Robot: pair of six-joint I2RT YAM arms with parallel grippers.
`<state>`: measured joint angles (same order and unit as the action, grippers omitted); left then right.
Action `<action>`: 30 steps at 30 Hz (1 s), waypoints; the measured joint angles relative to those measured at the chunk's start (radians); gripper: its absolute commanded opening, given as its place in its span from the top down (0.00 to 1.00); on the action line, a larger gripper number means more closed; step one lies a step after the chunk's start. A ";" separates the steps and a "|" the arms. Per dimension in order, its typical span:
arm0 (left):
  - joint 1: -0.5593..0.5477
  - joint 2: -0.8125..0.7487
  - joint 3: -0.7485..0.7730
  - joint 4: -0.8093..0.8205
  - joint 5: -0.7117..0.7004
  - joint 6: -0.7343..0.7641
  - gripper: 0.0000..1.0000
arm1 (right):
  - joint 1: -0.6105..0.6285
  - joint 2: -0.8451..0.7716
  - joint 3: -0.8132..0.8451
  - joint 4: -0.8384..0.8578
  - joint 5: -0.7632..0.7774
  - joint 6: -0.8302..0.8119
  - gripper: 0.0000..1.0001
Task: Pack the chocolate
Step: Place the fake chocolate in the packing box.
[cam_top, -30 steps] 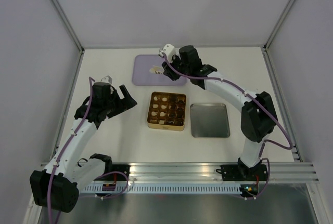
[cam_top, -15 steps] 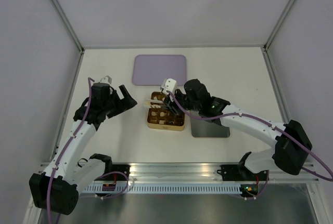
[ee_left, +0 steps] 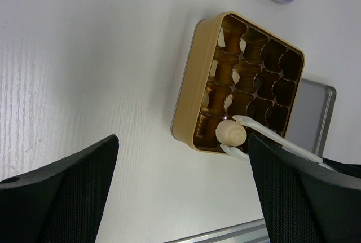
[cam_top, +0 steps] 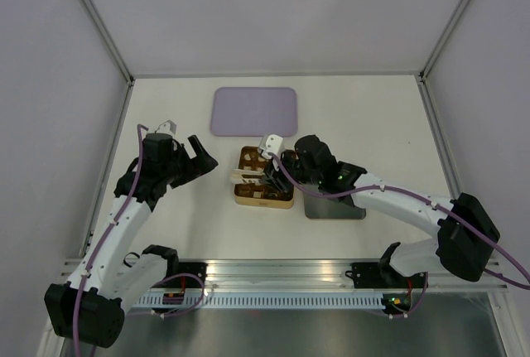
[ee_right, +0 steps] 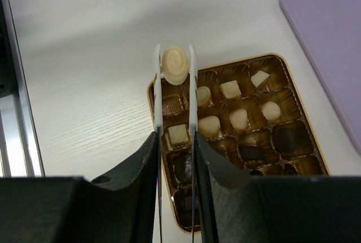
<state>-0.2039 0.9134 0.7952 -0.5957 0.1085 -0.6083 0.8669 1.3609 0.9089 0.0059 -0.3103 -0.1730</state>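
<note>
The gold tin sits mid-table, with cream chocolate and dark chocolate pieces in its cells. My right gripper is shut on white tweezers. The tweezers pinch a round cream chocolate just above the tin's corner cell. The left gripper stands open and holds nothing, left of the tin and apart from it. In the left wrist view its fingers frame bare table beside the tin.
A lilac tray lies at the back, behind the tin. A grey metal lid lies to the right of the tin, partly under the right arm. White walls close off the table's left, back and right.
The right arm swung from the lilac tray toward me to the tin, carrying the tweezers and cream piece. The left arm stayed put.
</note>
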 measured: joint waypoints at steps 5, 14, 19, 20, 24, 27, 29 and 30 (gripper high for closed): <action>0.000 0.000 0.000 0.000 0.000 0.000 0.00 | 0.000 0.020 -0.017 -0.003 -0.003 0.000 0.99; 0.000 0.000 0.000 0.000 0.000 0.000 0.00 | 0.000 0.070 -0.028 -0.004 -0.002 0.002 0.99; 0.000 0.000 0.000 0.000 0.000 0.000 0.00 | 0.000 0.086 -0.035 0.001 0.001 0.002 0.98; 0.000 0.000 0.000 0.000 0.000 0.000 0.00 | 0.000 0.087 -0.036 0.002 0.000 0.002 0.98; 0.000 0.000 0.000 0.000 0.000 0.000 0.01 | 0.000 0.087 -0.043 0.002 0.002 0.002 0.98; 0.000 0.000 0.000 0.000 0.000 0.000 0.00 | 0.000 0.087 -0.050 0.002 0.009 0.002 0.97; 0.000 0.000 0.000 0.000 0.000 0.000 0.00 | 0.000 0.087 -0.052 0.002 0.010 0.002 0.96; 0.000 0.000 0.000 0.000 0.000 0.000 0.00 | 0.000 0.087 -0.053 0.002 0.011 0.002 0.95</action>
<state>-0.2039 0.9138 0.7952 -0.5957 0.1085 -0.6083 0.8669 1.4479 0.8562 0.0078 -0.2996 -0.1707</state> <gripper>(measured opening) 0.993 0.340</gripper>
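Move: The right hand holds white tweezers with an oval white chocolate at their tips. Its goal, the box's empty near-left cell, lies about 3 cm ahead of the hand, 8 cm left and 11 cm below. The round white chocolate sits one cell (about 4 cm) farther out than that cell, and the square white chocolate sits one cell to its right. From the idle left hand the empty cell is about level in reach, roughly 11 cm right and 10 cm below. Still pinching the oval white chocolate between the tweezer tips, the right hand lowers it about 5.5 cm almost straight down into the near-left corner cell of the packing box. It starts briskly, then eases off. The wrist tips a little, some 5–10 degrees, dipping the tips, and the fingers keep their hold. ##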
